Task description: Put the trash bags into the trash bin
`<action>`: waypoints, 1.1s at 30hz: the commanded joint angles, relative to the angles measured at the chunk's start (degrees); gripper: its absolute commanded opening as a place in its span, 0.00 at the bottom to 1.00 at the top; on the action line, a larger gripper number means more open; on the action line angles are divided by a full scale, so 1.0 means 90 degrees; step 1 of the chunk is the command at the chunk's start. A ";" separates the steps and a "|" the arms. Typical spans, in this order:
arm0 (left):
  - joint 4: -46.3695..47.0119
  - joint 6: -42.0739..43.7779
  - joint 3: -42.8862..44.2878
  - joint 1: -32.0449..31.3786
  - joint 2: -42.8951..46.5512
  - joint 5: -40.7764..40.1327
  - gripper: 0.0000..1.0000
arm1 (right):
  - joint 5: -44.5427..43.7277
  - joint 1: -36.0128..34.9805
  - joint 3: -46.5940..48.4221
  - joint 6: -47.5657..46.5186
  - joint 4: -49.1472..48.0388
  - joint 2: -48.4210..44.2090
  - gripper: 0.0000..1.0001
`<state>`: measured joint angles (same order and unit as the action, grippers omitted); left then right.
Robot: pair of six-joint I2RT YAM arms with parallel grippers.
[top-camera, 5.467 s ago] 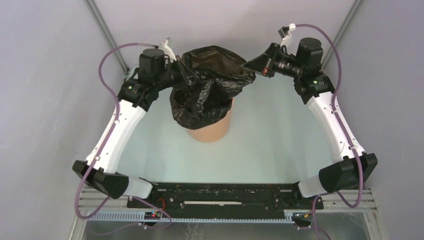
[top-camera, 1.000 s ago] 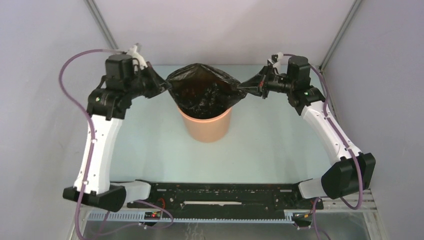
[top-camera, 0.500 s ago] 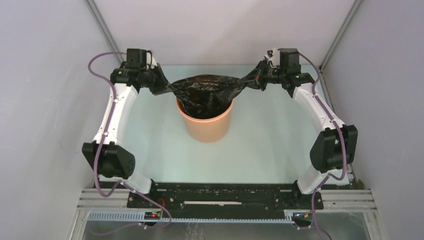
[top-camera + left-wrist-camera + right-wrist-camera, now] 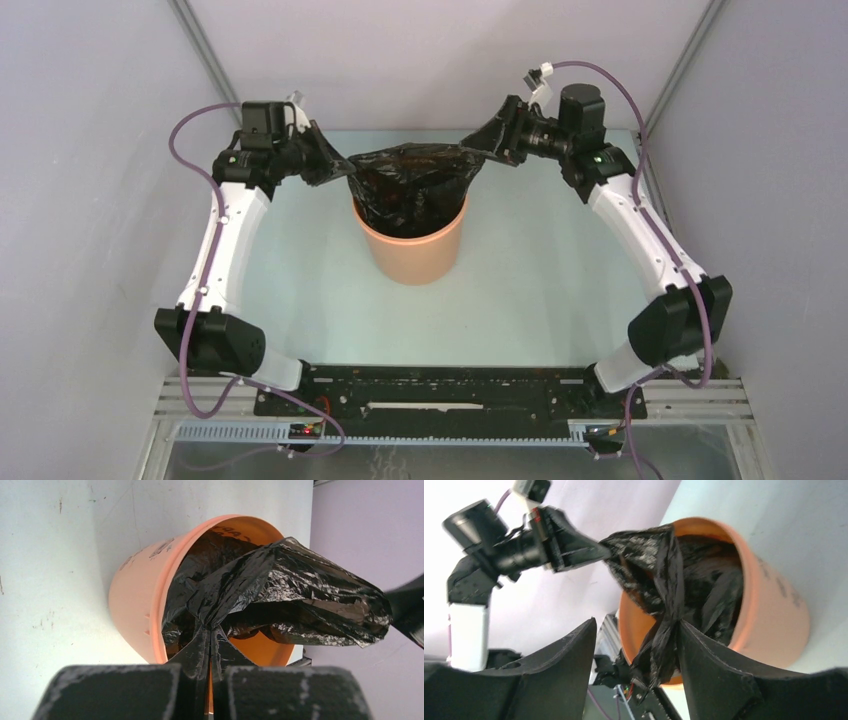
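The black trash bag [image 4: 410, 185] sits partly inside the orange trash bin [image 4: 415, 250], its top bunched above the rim. My left gripper [image 4: 335, 165] is shut on the bag's left edge; in the left wrist view the film [image 4: 280, 590] is pinched at the fingertips [image 4: 210, 630] over the bin [image 4: 135, 585]. My right gripper [image 4: 480, 140] stands open at the bag's right corner. In the right wrist view a twisted strand of bag [image 4: 659, 570] hangs against one finger, between the open jaws [image 4: 636, 625], above the bin [image 4: 774, 615].
The bin stands mid-table on the pale tabletop [image 4: 560, 290]. Grey walls close in on both sides and behind. The black base rail [image 4: 430, 385] runs along the near edge.
My right gripper has opened and let go of the bag's right corner, moving down and slightly left. The bag's mouth has slackened. My left gripper keeps its grip.
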<state>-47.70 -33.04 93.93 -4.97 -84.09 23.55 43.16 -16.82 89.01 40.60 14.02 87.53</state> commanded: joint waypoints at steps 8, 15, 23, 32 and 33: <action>0.0494 -0.0138 0.0125 0.0046 0.0013 -0.0029 0.00 | -0.1397 -0.0117 0.0989 0.0218 0.0743 0.1060 0.24; 0.0575 -0.0250 0.0330 0.0225 -0.0607 -0.0526 0.00 | -0.1701 0.0106 0.0964 0.1137 0.0759 0.1450 0.00; 0.0091 -0.0130 0.0952 0.0250 -0.1492 -0.0657 0.00 | -0.1715 0.0089 0.1412 0.1216 0.1094 0.2093 0.00; 0.0428 -0.0350 0.1306 0.0260 -0.1919 -0.0343 0.00 | -0.1759 0.0076 0.1664 0.1347 0.1183 0.2514 0.00; 0.0403 -0.0366 0.1311 0.0268 -0.1975 -0.0354 0.00 | -0.1794 0.0086 0.1694 0.1312 0.1238 0.2549 0.00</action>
<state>-45.50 -34.83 102.08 -3.07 -100.38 18.83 28.49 -16.12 101.14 51.94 24.53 109.71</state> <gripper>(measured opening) 0.006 0.006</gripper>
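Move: The left hand already pinches the left corner of the bag's mouth; the far-left part of the bin's rim, where it takes the bag, lies about 7 cm ahead, 4 cm to its right and 6 cm below, and the bin's middle some 13 cm right, 2 cm back and 18 cm down. For the open right hand, the right corner of the bag's mouth is about 3 cm ahead, 2 cm left and 4 cm below, with the bin's middle some 12 cm left, 1 cm ahead and 24 cm below. The right hand pushes forward and down while its open fingers close on the right corner of the bag's mouth, then carries that pinch on past the far side of the bin, in all about 11 cm forward and 13 cm down, the wrist turning some 30 degrees so that the fingertips dip and swing clockwise. The left hand keeps its pinch on the left corner and, after barely drifting, goes forward and down too with a slight shift left, drawing its side of the mouth towards the far-left part of the rim. ##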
